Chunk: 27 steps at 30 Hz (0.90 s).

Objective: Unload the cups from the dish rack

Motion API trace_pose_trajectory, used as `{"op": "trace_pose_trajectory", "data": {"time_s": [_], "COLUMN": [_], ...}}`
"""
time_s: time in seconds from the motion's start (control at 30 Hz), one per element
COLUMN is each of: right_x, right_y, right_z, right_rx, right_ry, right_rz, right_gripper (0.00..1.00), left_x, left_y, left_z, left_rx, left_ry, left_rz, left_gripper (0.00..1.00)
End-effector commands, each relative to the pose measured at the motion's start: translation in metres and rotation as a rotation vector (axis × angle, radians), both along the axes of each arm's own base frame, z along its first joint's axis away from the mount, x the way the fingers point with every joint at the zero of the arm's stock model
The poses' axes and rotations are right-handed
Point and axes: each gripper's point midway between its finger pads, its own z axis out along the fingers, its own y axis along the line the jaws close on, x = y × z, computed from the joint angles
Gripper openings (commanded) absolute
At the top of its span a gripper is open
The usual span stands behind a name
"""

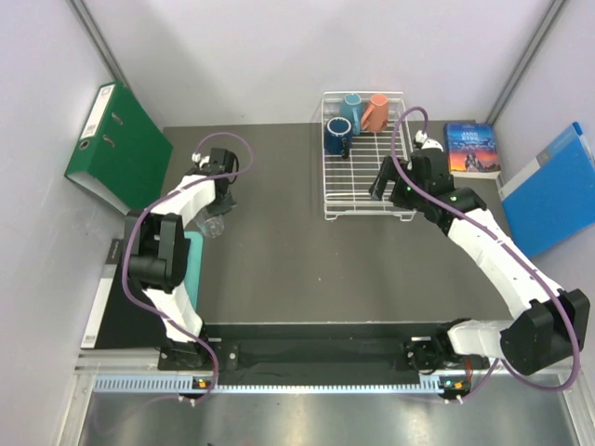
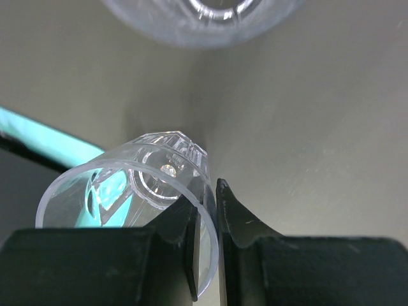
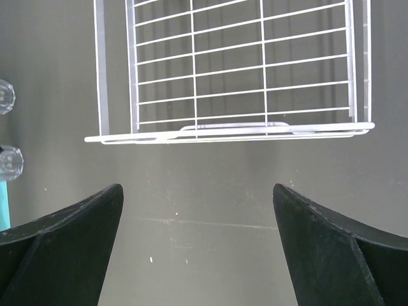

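The white wire dish rack point(image 1: 364, 190) stands at the back middle of the table. At its far end are a light-blue mug point(image 1: 351, 103), an orange mug point(image 1: 376, 111) and a dark-blue mug point(image 1: 337, 137). My left gripper point(image 1: 214, 212) is far left of the rack and shut on the rim of a clear glass point(image 2: 121, 191), which hangs tilted just above the table. A second clear glass point(image 2: 197, 16) stands just beyond it. My right gripper point(image 3: 197, 188) is open and empty over the table at the rack's near edge point(image 3: 229, 132). Both glasses point(image 3: 9, 162) show far left there.
A green binder point(image 1: 116, 149) leans at the back left. A book point(image 1: 472, 149) and a blue folder point(image 1: 553, 190) lie right of the rack. A teal pad point(image 1: 191, 269) lies by the left arm, close to the held glass.
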Motion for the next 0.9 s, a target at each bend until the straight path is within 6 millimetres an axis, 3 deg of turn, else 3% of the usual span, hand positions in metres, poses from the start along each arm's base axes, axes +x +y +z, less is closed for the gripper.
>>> {"op": "trace_pose_trajectory", "data": {"time_s": [0.0,0.3,0.43,0.57,0.6,0.63,0.73,0.87], "right_x": [0.009,0.012,0.013,0.014,0.014,0.015,0.014,0.015], "right_y": [0.006,0.008,0.008,0.009,0.011,0.011,0.012,0.012], "right_z": [0.016,0.012,0.01,0.009,0.009,0.008,0.006,0.009], "right_rx": [0.004,-0.006,-0.008,-0.008,-0.002,-0.005,-0.006,-0.001], "right_ry": [-0.051,-0.042,-0.038,-0.033,-0.03,-0.027,-0.023,-0.028], "right_rz": [0.023,0.026,0.027,0.029,0.038,0.038,0.042,0.041], "right_gripper": [1.0,0.99,1.0,1.0,1.0,1.0,1.0,1.0], "left_x": [0.029,0.041,0.041,0.037,0.036,0.033,0.028,0.027], "left_y": [0.003,0.022,0.019,0.015,0.015,0.015,0.015,0.019], "left_z": [0.007,-0.007,-0.011,-0.003,-0.002,0.0,0.011,0.04], "left_rx": [-0.009,-0.018,-0.049,-0.075,-0.078,-0.079,-0.079,-0.071], "left_ry": [-0.079,-0.047,-0.021,-0.037,-0.04,-0.033,-0.032,-0.089], "left_rz": [0.015,0.073,0.084,0.082,0.087,0.094,0.109,0.125], "left_gripper": [0.0,0.0,0.0,0.25,0.43,0.51,0.59,0.64]}}
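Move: The left gripper pinches a clear cup by its right-hand rim. The spot for that cup is roughly 2 cm ahead, 5 cm left and 4 cm below the gripper. The first clear cup already stands at much the same height, about 9 cm ahead and 5 cm left; the green binder is some 10 cm ahead and 22 cm left, the tray 20 cm back and 20 cm left. From the right gripper the spot is about 45 cm left, 5 cm back, 18 cm below. Bring the left gripper about 4 cm forward and 2 cm left, keeping it level so the pinched cup travels low over the table towards the first clear cup. There open the fingers well, one inside the rim and one outside, to let go, easing back about 1 cm. Meanwhile sink the wide-open right gripper some 2 cm near the rack's near end. ##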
